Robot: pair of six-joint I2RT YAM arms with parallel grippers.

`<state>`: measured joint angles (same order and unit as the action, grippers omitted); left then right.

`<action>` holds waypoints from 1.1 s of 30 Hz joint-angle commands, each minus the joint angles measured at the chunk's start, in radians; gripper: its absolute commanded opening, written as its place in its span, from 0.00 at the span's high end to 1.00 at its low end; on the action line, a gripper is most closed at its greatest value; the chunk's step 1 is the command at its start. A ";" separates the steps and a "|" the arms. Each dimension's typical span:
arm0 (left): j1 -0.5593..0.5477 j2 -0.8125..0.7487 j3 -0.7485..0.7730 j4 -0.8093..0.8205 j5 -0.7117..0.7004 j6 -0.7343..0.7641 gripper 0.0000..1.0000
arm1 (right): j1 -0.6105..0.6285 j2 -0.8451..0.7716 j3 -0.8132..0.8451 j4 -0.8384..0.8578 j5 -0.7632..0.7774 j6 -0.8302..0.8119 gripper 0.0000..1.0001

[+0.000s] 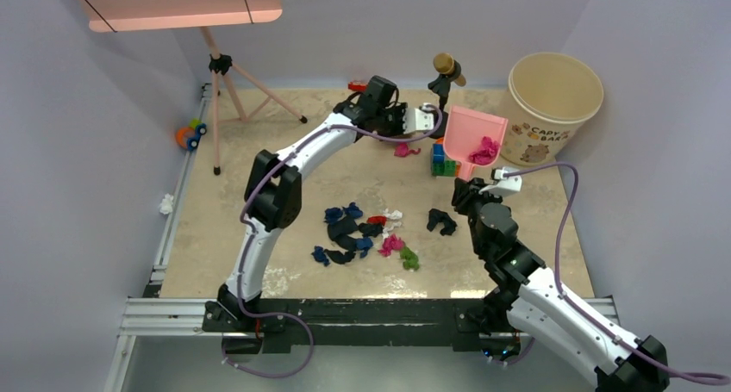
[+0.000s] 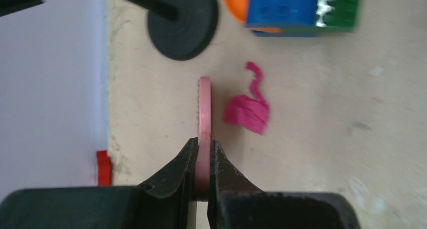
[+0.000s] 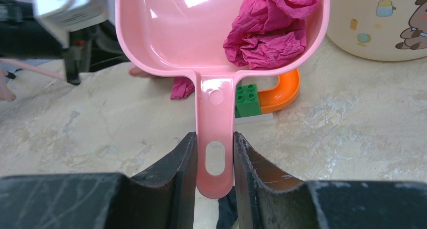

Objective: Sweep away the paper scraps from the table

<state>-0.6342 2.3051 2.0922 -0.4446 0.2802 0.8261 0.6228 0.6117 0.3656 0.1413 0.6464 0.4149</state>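
Several paper scraps (image 1: 362,233) in navy, magenta, red, blue, green and white lie mid-table (image 1: 215,263), with a black one (image 1: 441,221) to their right. A lone magenta scrap (image 1: 405,149) (image 2: 246,110) lies at the back, just right of the thin pink brush (image 2: 204,113). My left gripper (image 1: 415,121) (image 2: 203,158) is shut on that brush. My right gripper (image 1: 472,185) (image 3: 215,158) is shut on the handle of a pink dustpan (image 1: 474,132) (image 3: 166,32). A crumpled magenta scrap (image 3: 272,30) sits in the pan.
A cream bucket (image 1: 554,99) stands at the back right, beside the dustpan. A blue-green block stack (image 1: 444,161) (image 2: 302,10) sits under the pan. A microphone stand (image 1: 446,69), a tripod (image 1: 228,82) and a red car (image 2: 103,167) line the back; a white wad (image 1: 166,204) lies off the left rail.
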 commanded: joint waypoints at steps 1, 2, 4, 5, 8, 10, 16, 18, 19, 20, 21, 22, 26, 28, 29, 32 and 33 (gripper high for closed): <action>-0.015 -0.162 -0.033 -0.394 0.256 0.163 1.00 | 0.002 0.004 0.004 0.030 0.037 0.012 1.00; -0.016 -0.176 -0.022 -0.475 0.267 0.164 1.00 | 0.002 0.004 0.004 0.030 0.036 0.016 1.00; -0.021 -0.200 0.009 -0.645 0.303 0.175 1.00 | 0.001 0.003 0.002 0.030 0.036 0.016 1.00; -0.029 -0.217 0.016 -0.739 0.332 0.197 1.00 | 0.001 0.001 0.002 0.030 0.035 0.015 1.00; -0.054 -0.317 -0.061 -0.749 0.323 0.210 1.00 | 0.001 -0.003 0.001 0.029 0.035 0.016 1.00; -0.057 -0.422 -0.202 -0.577 0.276 0.142 1.00 | 0.000 -0.007 0.002 0.028 0.036 0.015 1.00; -0.064 -0.657 -0.431 -0.081 0.097 -0.327 1.00 | 0.001 -0.023 0.001 0.011 0.057 0.024 1.00; -0.074 -0.697 -0.458 -0.044 0.163 -0.458 1.00 | 0.001 -0.030 0.002 -0.007 0.087 0.041 1.00; -0.082 -0.718 -0.487 0.008 0.175 -0.552 1.00 | 0.002 -0.032 0.005 -0.019 0.106 0.054 1.00; -0.095 -0.744 -0.516 0.066 0.160 -0.656 1.00 | 0.001 -0.034 0.007 -0.034 0.130 0.069 1.00; -0.108 -0.753 -0.533 0.109 0.115 -0.774 1.00 | 0.001 -0.034 0.012 -0.054 0.157 0.090 1.00; -0.117 -0.753 -0.531 0.124 0.059 -0.891 1.00 | 0.001 -0.036 0.017 -0.079 0.187 0.116 1.00; -0.125 -0.661 -0.386 -0.040 -0.035 -1.284 1.00 | 0.001 -0.050 0.042 -0.224 0.353 0.265 1.00; -0.126 -0.610 -0.348 -0.045 0.034 -1.427 1.00 | 0.001 -0.054 0.052 -0.279 0.400 0.311 1.00; -0.130 -0.593 -0.363 -0.005 0.082 -1.491 1.00 | 0.002 -0.050 0.057 -0.302 0.423 0.328 1.00; -0.163 -0.563 -0.436 0.160 0.134 -1.643 1.00 | 0.001 -0.012 0.085 -0.395 0.486 0.419 1.00; -0.177 -0.552 -0.455 0.194 0.120 -1.687 1.00 | 0.001 0.007 0.102 -0.442 0.500 0.458 1.00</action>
<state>-0.7677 1.7149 1.6855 -0.4198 0.3508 -0.5137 0.6228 0.5823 0.3840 -0.1459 0.9836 0.6941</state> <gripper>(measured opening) 0.122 0.308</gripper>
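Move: The magenta scrap on the table lies about 7 cm to the right of the left hand, 2 cm back and some 12 cm below, on the near side of the held brush. Beyond it, the mic stand's base is roughly 15 cm right and 5 cm ahead of that hand; the orange frame with blocks is 20 cm right and 4 cm back. The scrap pile sits 26 cm back and 5 cm left. From the right hand, the magenta scrap is about 19 cm ahead and 9 cm left, 19 cm lower. The magenta scrap is swept back towards the pile by the brush, which the left hand keeps gripped and draws about 19 cm back, drifting some 6 cm left; the hand then climbs sharply to lift the brush clear, comes back right and rolls it some 70 degrees about its handle. Late on, the right hand carries the dustpan about 6 cm right and slightly down, swinging it 20 degrees clockwise. ##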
